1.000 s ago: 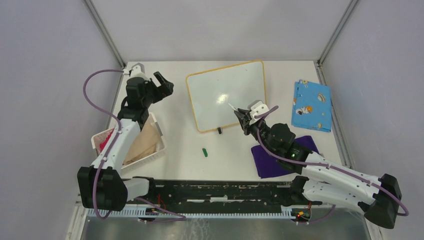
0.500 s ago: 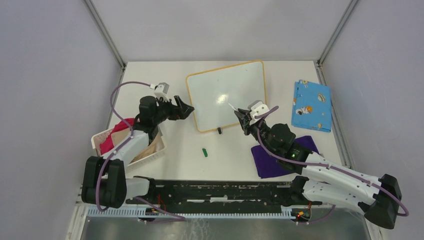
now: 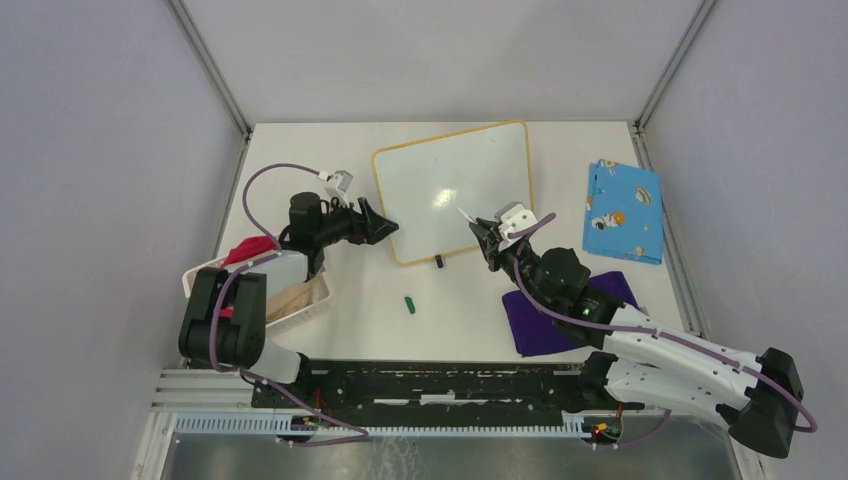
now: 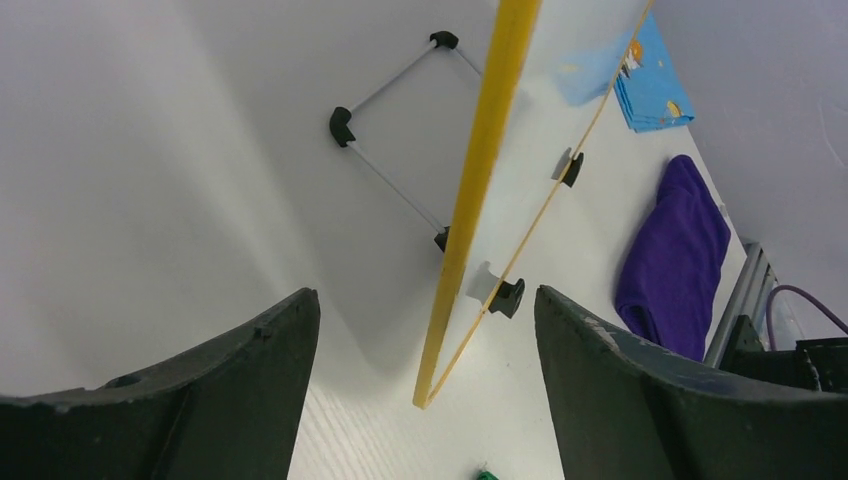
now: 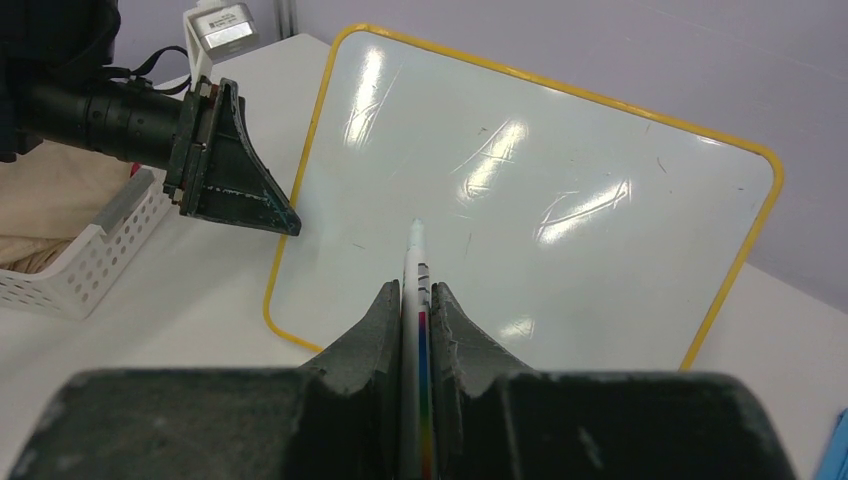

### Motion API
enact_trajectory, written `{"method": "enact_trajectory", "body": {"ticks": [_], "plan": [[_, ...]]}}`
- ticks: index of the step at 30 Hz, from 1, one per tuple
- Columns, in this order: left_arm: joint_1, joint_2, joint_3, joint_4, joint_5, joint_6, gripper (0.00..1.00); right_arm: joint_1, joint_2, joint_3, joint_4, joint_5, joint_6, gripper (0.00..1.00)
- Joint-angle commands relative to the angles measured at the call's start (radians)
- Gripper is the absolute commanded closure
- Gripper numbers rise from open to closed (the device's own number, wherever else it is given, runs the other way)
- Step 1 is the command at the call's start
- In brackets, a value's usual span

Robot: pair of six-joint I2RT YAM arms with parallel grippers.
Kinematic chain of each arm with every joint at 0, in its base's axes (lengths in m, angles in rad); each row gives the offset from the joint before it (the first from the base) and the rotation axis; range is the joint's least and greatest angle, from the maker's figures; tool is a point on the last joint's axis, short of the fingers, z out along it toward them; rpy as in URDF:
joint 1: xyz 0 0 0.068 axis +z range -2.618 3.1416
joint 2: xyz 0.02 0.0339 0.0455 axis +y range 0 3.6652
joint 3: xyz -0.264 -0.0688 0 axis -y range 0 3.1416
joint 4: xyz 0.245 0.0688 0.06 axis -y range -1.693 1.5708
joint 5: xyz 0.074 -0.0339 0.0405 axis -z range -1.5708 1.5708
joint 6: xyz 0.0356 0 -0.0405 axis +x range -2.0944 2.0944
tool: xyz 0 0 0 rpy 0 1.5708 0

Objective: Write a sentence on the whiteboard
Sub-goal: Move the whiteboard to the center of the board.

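The whiteboard (image 3: 455, 185) with its yellow rim (image 4: 480, 150) lies tilted at the table's middle back. Its white face (image 5: 540, 200) shows only glare; no sentence shows on it. My right gripper (image 3: 487, 238) (image 5: 414, 288) is shut on a white marker (image 5: 414, 255) with a rainbow stripe. The marker's tip (image 3: 462, 212) hovers over the board's near right part. My left gripper (image 3: 378, 228) (image 4: 425, 300) is open at the board's near left corner, one jaw on each side of the rim and not touching it.
A green cap (image 3: 408, 303) lies on the table in front of the board. A purple cloth (image 3: 535, 335) sits under my right arm, and a blue patterned cloth (image 3: 622, 210) lies at the right. A white basket (image 3: 300, 310) with cloths stands at the left.
My left arm has swung down from the far left to the board's near left corner, and its jaws have narrowed a little. The right arm and marker have not moved.
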Motion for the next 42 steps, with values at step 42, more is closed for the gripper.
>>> {"method": "enact_trajectory", "body": {"ticks": [42], "plan": [[0.016, 0.462, -0.008, 1.097, 0.357, -0.454, 0.53, 0.004, -0.002, 0.016, 0.033, 0.038, -0.050, 1.00]]}}
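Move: The whiteboard's left edge, where I mean to take hold, stands about 3 cm to my left hand's right and 1 cm ahead, at its height, with my fingers open towards it. The whiteboard's middle is some 17 cm right and 5 cm ahead of that hand. The black foot lies about 13 cm right, 11 cm back and 8 cm below; the green cap 6 cm right, 21 cm back and 10 cm below. From my right hand, the left edge is roughly 19 cm left, 3 cm ahead and 15 cm lower. My left hand eases about 3.5 cm to the right, working its open fingers around the whiteboard's left edge; it dips slightly, noses forward 1.5 cm and draws back again. As it draws back, it rolls left side down some 20 degrees with a small clockwise turn, and the fingers narrow from nearly wide to half open, not yet clamping. ##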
